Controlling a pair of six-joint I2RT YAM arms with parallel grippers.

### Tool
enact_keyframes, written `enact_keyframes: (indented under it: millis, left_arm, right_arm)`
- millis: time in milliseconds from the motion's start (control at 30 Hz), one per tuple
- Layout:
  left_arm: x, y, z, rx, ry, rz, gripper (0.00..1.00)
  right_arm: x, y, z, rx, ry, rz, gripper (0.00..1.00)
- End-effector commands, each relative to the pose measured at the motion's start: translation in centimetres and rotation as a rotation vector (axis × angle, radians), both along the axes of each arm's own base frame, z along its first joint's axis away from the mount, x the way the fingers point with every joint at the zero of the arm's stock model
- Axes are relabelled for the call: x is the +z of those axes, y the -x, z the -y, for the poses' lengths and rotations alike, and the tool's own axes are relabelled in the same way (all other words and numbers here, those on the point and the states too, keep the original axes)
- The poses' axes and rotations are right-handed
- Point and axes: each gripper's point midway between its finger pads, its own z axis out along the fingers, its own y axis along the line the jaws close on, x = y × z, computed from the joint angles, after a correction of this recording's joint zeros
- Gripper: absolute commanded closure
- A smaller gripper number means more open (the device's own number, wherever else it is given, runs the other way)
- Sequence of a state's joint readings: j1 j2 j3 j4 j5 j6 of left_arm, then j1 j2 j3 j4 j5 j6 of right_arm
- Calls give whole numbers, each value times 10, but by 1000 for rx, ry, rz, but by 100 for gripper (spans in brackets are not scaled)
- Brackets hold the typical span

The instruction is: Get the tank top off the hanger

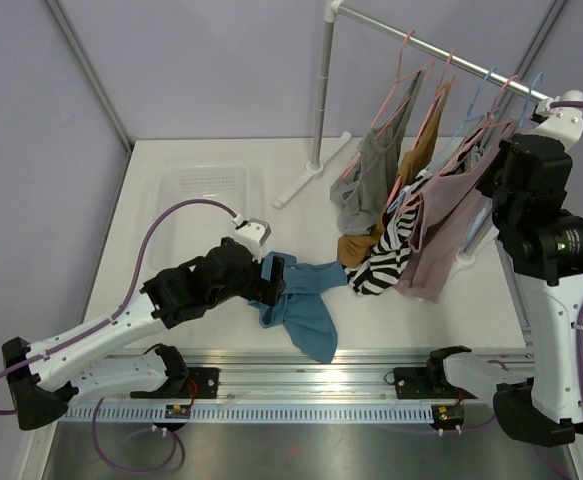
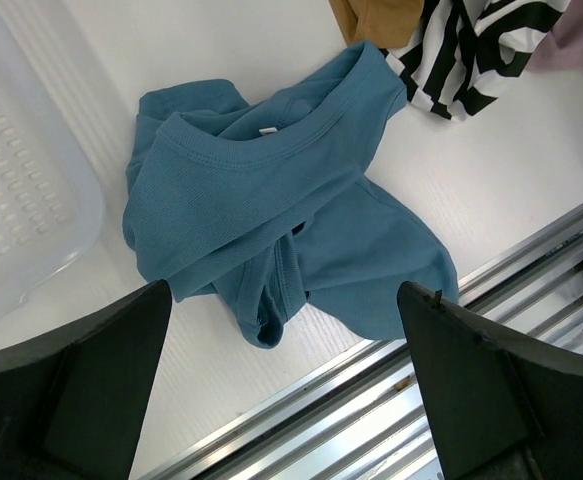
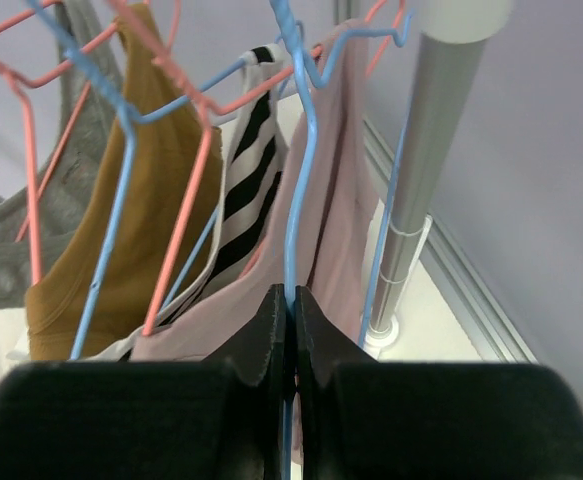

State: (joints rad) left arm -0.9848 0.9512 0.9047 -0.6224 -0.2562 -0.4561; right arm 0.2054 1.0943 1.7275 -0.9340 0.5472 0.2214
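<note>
A blue tank top [image 1: 301, 300] [image 2: 271, 210] lies crumpled on the white table near the front rail, off any hanger. My left gripper [image 1: 271, 278] [image 2: 283, 300] hovers well above its left side, open wide, with nothing between its fingers. My right gripper [image 1: 491, 185] [image 3: 293, 295] is up at the clothes rack, shut on the thin wire of a blue hanger [image 3: 296, 200]. Right behind that wire hangs a mauve tank top [image 1: 441, 230] [image 3: 336, 200].
On the rack rail [image 1: 441, 50] also hang striped [image 1: 386, 255], mustard [image 1: 421, 150] and grey [image 1: 366, 180] tops on pink and blue hangers. The rack's upright pole [image 3: 421, 180] stands beside my right gripper. A clear plastic bin [image 1: 206, 190] sits back left. An aluminium rail [image 1: 321, 365] runs along the front.
</note>
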Motion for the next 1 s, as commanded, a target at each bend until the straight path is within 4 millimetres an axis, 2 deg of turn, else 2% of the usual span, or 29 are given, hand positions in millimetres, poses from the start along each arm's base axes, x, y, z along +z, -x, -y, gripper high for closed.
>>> enact_keyframes:
  millis: [0, 367, 567, 633, 667, 700, 733, 867, 967]
  left_arm:
    - [3, -7, 6, 31, 44, 31, 1]
    - [-16, -5, 5, 29, 21, 9, 1]
    - [-29, -2, 9, 21, 1, -19, 1]
    - [-35, 0, 13, 22, -7, -31, 1]
    - [-38, 0, 14, 19, -10, -35, 1]
    - [-42, 1, 17, 13, -15, -43, 1]
    - [-43, 3, 23, 2, -9, -44, 1]
    - [-56, 5, 34, -9, -49, -57, 1]
    - [-68, 5, 41, -12, -67, -72, 1]
  right_arm:
    - [9, -8, 8, 3, -19, 44, 100]
    - [-16, -2, 6, 25, -42, 37, 100]
    - [-23, 1, 10, 7, -38, 27, 100]
    - [-24, 1, 9, 12, -37, 24, 89]
    - [-24, 2, 9, 13, -40, 24, 76]
    - [-24, 3, 8, 13, -45, 27, 58]
    - [-22, 4, 8, 16, -48, 34, 53]
    - [-9, 13, 5, 36, -59, 57, 20]
    - [0, 21, 4, 47, -60, 68, 5]
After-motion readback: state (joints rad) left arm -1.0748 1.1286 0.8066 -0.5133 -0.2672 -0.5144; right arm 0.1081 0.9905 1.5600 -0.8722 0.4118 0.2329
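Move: The blue tank top lies crumpled on the table about 5 cm to the left hand's right, only 1 cm ahead and some 15 cm below; the white bin is roughly 21 cm ahead and 15 cm left of that hand. The right hand still grips the emptied blue hanger; the rail's near end is about 6 cm ahead of it, 5 cm right and 12 cm up, with the mauve top 5 cm ahead, 5 cm left and 18 cm below. The right hand lowers the empty blue hanger some 2.5 cm, easing slightly right, to set its hook on the rail near the post, stops, then opens wide, lets go and starts drawing back. Meanwhile the left hand, fingers wide open, sinks about 7 cm towards the tank top, drifting right late on and tipping its fingers a little steeper, still without touching cloth. ##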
